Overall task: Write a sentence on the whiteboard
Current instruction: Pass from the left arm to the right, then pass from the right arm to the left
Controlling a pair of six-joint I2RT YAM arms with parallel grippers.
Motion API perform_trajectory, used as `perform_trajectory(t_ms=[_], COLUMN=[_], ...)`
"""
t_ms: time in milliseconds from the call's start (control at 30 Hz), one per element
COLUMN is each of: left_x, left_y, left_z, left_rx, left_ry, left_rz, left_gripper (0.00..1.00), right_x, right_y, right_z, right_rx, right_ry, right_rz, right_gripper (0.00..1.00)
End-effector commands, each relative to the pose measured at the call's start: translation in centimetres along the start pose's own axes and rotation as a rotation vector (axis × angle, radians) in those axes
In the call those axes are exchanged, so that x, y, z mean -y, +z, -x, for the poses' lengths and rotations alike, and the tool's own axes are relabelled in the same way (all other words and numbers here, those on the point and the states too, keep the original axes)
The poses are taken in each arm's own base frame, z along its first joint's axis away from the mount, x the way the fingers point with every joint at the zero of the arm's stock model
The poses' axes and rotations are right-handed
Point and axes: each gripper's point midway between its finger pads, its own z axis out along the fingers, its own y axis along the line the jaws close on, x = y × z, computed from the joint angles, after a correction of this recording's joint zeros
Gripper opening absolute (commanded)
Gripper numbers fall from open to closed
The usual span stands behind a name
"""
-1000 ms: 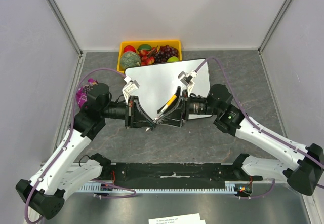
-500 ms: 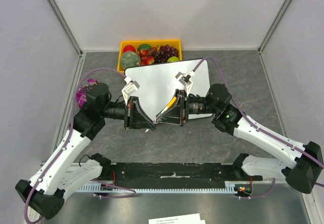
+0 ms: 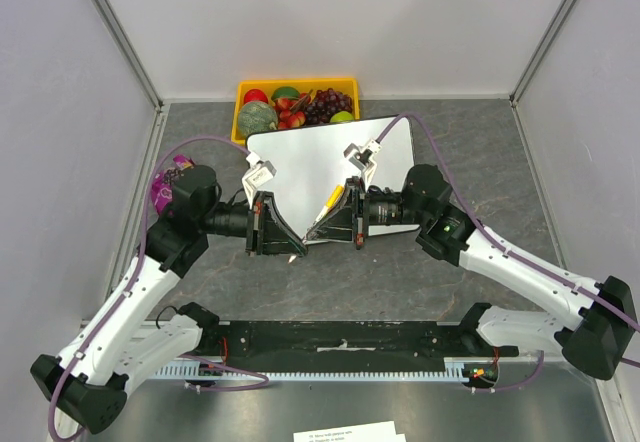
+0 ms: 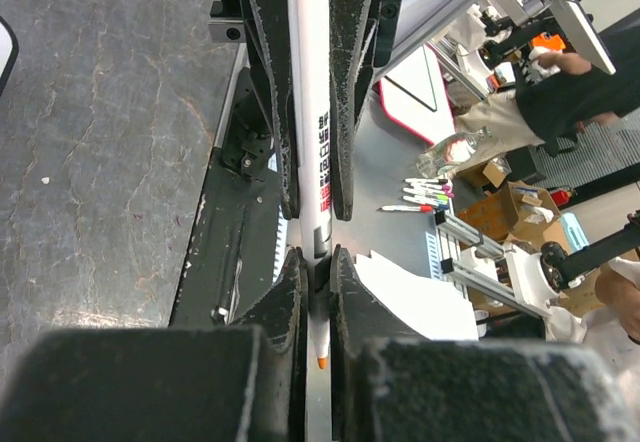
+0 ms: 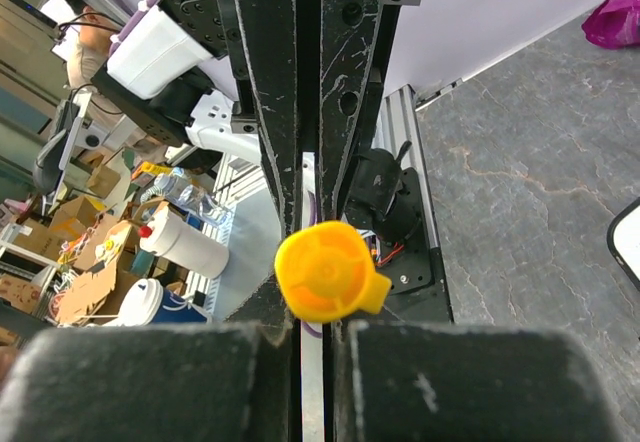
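Observation:
A white marker (image 3: 318,222) with a yellow cap end (image 5: 325,272) and a bare orange tip (image 4: 321,362) hangs between both arms, just in front of the whiteboard (image 3: 310,157). My left gripper (image 3: 296,248) (image 4: 318,262) is shut on the marker's tip end. Facing it, my right gripper (image 3: 319,230) (image 5: 318,312) is shut on the marker's barrel below the cap, its fingers (image 4: 350,112) on either side of the white barrel. The sentence is out of view; the board's visible surface is plain white.
A yellow tray (image 3: 296,84) of fruit stands behind the board against the back wall. A purple bag (image 3: 162,188) lies at the left wall. A black rail (image 3: 330,337) runs along the near edge between the arm bases.
My right gripper has gone from open to shut on the marker's barrel and edged slightly left. The left gripper has kept its hold near the tip.

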Motion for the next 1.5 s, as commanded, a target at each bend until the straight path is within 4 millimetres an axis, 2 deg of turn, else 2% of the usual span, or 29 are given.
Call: perform_trajectory(t_ms=[0, 100, 267, 400, 633, 800, 1133, 1300, 1467], left_x=[0.4, -0.1, -1.5, -2.7, -2.8, -3.5, -9.4, -12.6, -15.0], left_y=[-0.2, -0.2, -0.4, -0.9, -2.1, -3.6, -4.2, -4.2, -3.8], left_z=[-0.3, -0.5, -0.7, -0.3, 0.2, -0.3, -4.1, -5.8, -6.7], left_rx=[0.000, 0.005, 0.024, 0.060, 0.141, 0.218, 0.224, 0.217, 0.214], left_ry=[0.059, 0.043, 0.010, -0.008, -0.031, -0.077, -0.230, -0.262, -0.281], left_rz=[-0.005, 0.031, 0.131, 0.223, 0.339, 0.454, 0.638, 0.709, 0.743], left_gripper=[0.18, 0.37, 0.58, 0.62, 0.64, 0.69, 0.74, 0.77, 0.79], right_x=[-0.3, 0.2, 1.4, 1.8, 1.7, 3.1, 5.1, 5.8, 7.6], right_y=[-0.2, -0.5, -1.3, -2.3, -4.9, -7.2, -10.6, -11.5, -11.9], right_z=[1.2, 1.3, 0.9, 0.4, -1.1, -3.7, -6.3, -7.5, -9.0], right_rx=[0.031, 0.048, 0.061, 0.077, 0.109, 0.094, 0.098, 0.101, 0.069], right_ry=[-0.025, -0.033, -0.032, -0.026, -0.014, 0.016, 0.010, 0.012, -0.003], right_rz=[-0.039, -0.076, -0.162, -0.211, -0.276, -0.381, -0.537, -0.559, -0.610], right_gripper=[0.00, 0.00, 0.00, 0.00, 0.00, 0.00, 0.00, 0.00, 0.00])
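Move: The marker is between both my hands. Its middle lies about 3 cm ahead of my left hand, 2 cm to its right and 2 cm above, since my left fingers grip near the writing tip. My right hand already pinches it around the middle. From my right hand the whiteboard's centre is some 25 cm ahead, 5 cm right and 28 cm below; the fruit crate lies beyond, about 42 cm ahead and 4 cm left. I open my left fingers wide to let go of the marker, then sink that hand, mostly late, about 14 cm while easing forward and left, swinging it counter-clockwise and tipping the fingers down. My right hand keeps its pinch and, after a small forward dip, carries the marker some 11 cm right, away from the left hand, and as far down, turning nearly 30 degrees clockwise with fingers tipping down. ##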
